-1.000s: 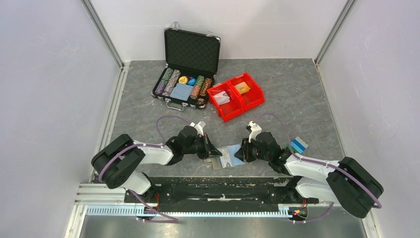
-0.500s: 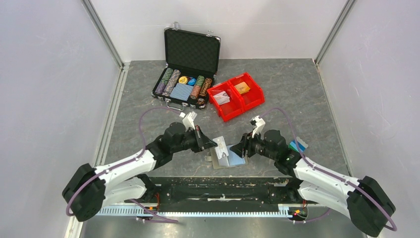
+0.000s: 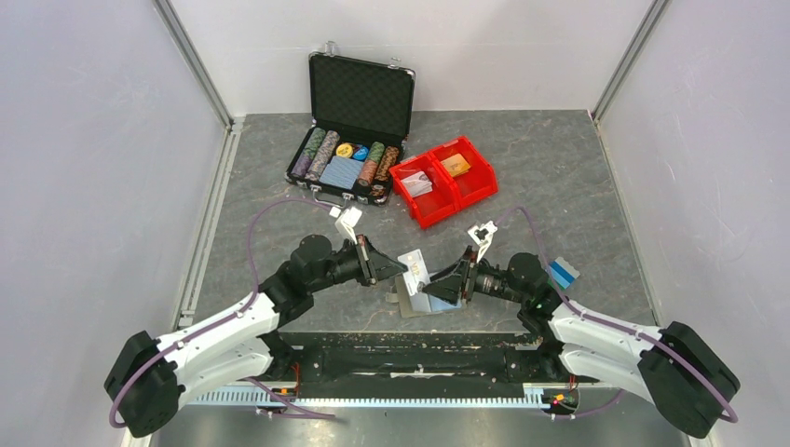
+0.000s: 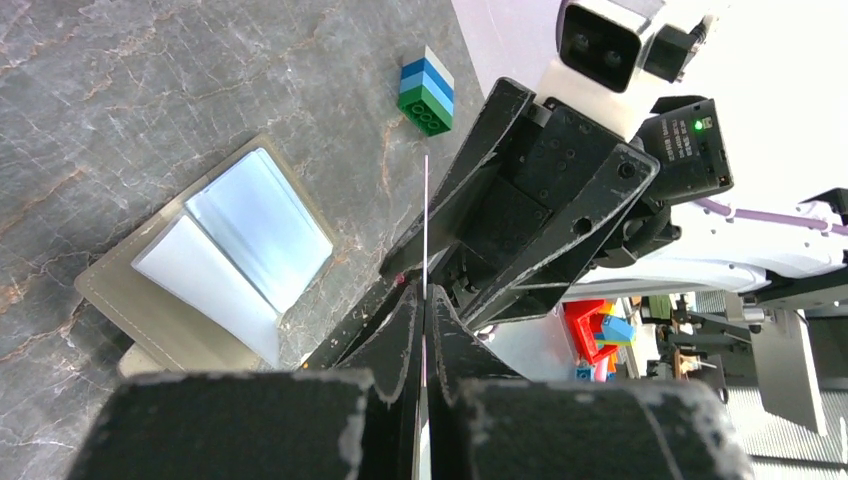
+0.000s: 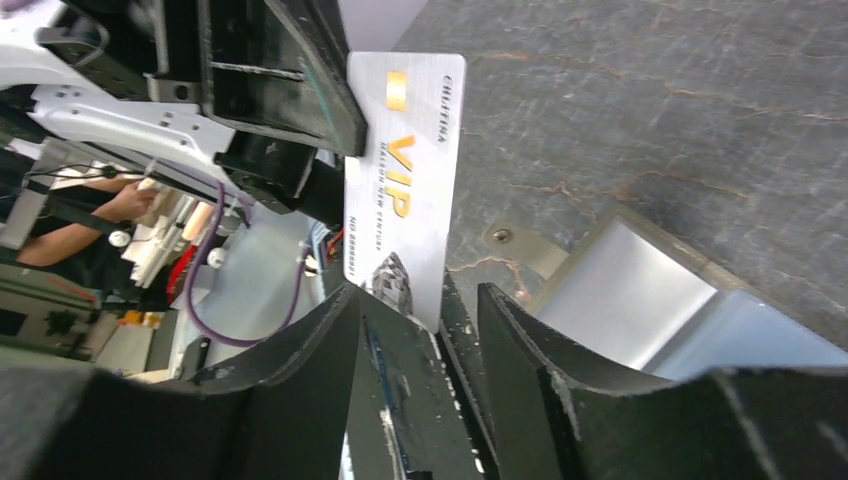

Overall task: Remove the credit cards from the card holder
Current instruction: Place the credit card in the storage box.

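Note:
A silver credit card (image 5: 405, 180) with gold VIP lettering stands upright above the table, and my left gripper (image 4: 424, 295) is shut on one end of it. The left wrist view shows that card (image 4: 425, 220) edge-on as a thin line. My right gripper (image 5: 420, 292) is open, its fingertips on either side of the card's free corner without pinching it. The card holder (image 3: 421, 303) lies open and flat under both grippers. Its grey outside and light blue inner panels (image 4: 235, 255) show, as they do in the right wrist view of the holder (image 5: 640, 300).
An open black poker-chip case (image 3: 359, 126) stands at the back of the table. Red bins (image 3: 445, 182) with small packs sit to its right. A small blue and green brick stack (image 3: 561, 272) lies behind my right arm. White walls close in both sides.
My left gripper has lifted the card up and away from the holder. My right gripper has opened and moved left, up to the card's free end.

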Robot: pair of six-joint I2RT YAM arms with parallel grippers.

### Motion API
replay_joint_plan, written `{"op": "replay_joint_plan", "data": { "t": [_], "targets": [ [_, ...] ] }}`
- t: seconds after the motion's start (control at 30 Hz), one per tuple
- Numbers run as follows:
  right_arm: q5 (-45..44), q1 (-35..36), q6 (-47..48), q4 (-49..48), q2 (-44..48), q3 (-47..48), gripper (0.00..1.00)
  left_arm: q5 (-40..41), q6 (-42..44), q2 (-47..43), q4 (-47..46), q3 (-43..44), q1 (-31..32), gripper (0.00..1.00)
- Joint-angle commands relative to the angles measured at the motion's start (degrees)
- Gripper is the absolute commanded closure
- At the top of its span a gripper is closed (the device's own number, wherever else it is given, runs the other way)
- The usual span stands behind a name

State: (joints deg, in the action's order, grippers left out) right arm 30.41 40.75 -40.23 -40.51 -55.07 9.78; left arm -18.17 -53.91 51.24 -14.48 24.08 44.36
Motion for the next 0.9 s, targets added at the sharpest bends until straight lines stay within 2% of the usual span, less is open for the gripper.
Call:
{"op": "replay_joint_plan", "data": {
  "t": [0.0, 0.13, 0.27, 0.33, 0.37, 0.43, 0.47, 0.67, 0.87],
  "targets": [
    [3.41, -0.14, -3.86, -10.8, -0.78, -0.97, 0.55, -2.97, -0.68, -0.2, -7.12, -1.93, -0.11, 0.98],
    [4.15, -0.15, -5.48, -15.28, -1.67, -2.13, 0.73, -3.8, -1.63, 0.5, -9.66, -2.54, -0.1, 0.98],
    [6.9, -0.4, -6.3, -17.58, -3.11, -2.05, 1.0, -4.79, -1.29, 0.84, -9.62, -2.12, -0.15, 0.93],
    [7.71, -0.62, -6.38, -17.9, -3.1, -2.23, 1.0, -5.47, -0.76, 1.01, -8.99, -1.86, -0.15, 0.86],
    [8.55, -0.82, -5.98, -17.58, -3.17, -2.07, 1.0, -5.91, 0.17, 0.97, -7.55, -1.16, -0.15, 0.79],
    [10.4, -1.17, -4.57, -15.78, -3.02, -1.75, 1.0, -6.91, 3.52, 1.03, -1.76, 1.46, -0.23, 0.64],
    [11.36, -1.32, -3.26, -14.15, -2.78, -1.48, 1.0, -7.04, 5.92, 0.99, 2.62, 3.48, -0.32, 0.61],
    [18.29, -1.35, 0.24, -9.86, -2.93, -0.8, 1.0, -9.24, 16.72, 1.26, 19.28, 12.97, -0.55, 0.5],
    [20.72, -1.33, 0.38, -10.55, -2.61, -1.97, 1.0, -16.63, 27.07, 5.99, 34.11, 23.0, -0.57, 0.48]
  ]
}}
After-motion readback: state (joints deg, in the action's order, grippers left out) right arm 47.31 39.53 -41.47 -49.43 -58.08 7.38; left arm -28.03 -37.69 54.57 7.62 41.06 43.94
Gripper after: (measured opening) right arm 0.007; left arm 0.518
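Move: Between the two hands, the left fingers hold the credit card. Its middle lies about 3 cm ahead of the open right fingers, 2 cm to their left and 1 cm higher; from the left hand it is 1 cm back and 2 cm right. The card holder lies some 14 cm below the right hand, 3 cm ahead and 1 cm right; the red storage box is about 30 cm ahead of it, 5 cm right and 11 cm lower. Closing on the card's near end, the right fingers pinch it while easing back and slightly up; then the left fingers open about halfway and let go. The right hand carries the card back over the table, about 5 cm in all, turning some 15 degrees counter-clockwise, while the left rises 3 cm, turning clockwise and drawing slightly back. ##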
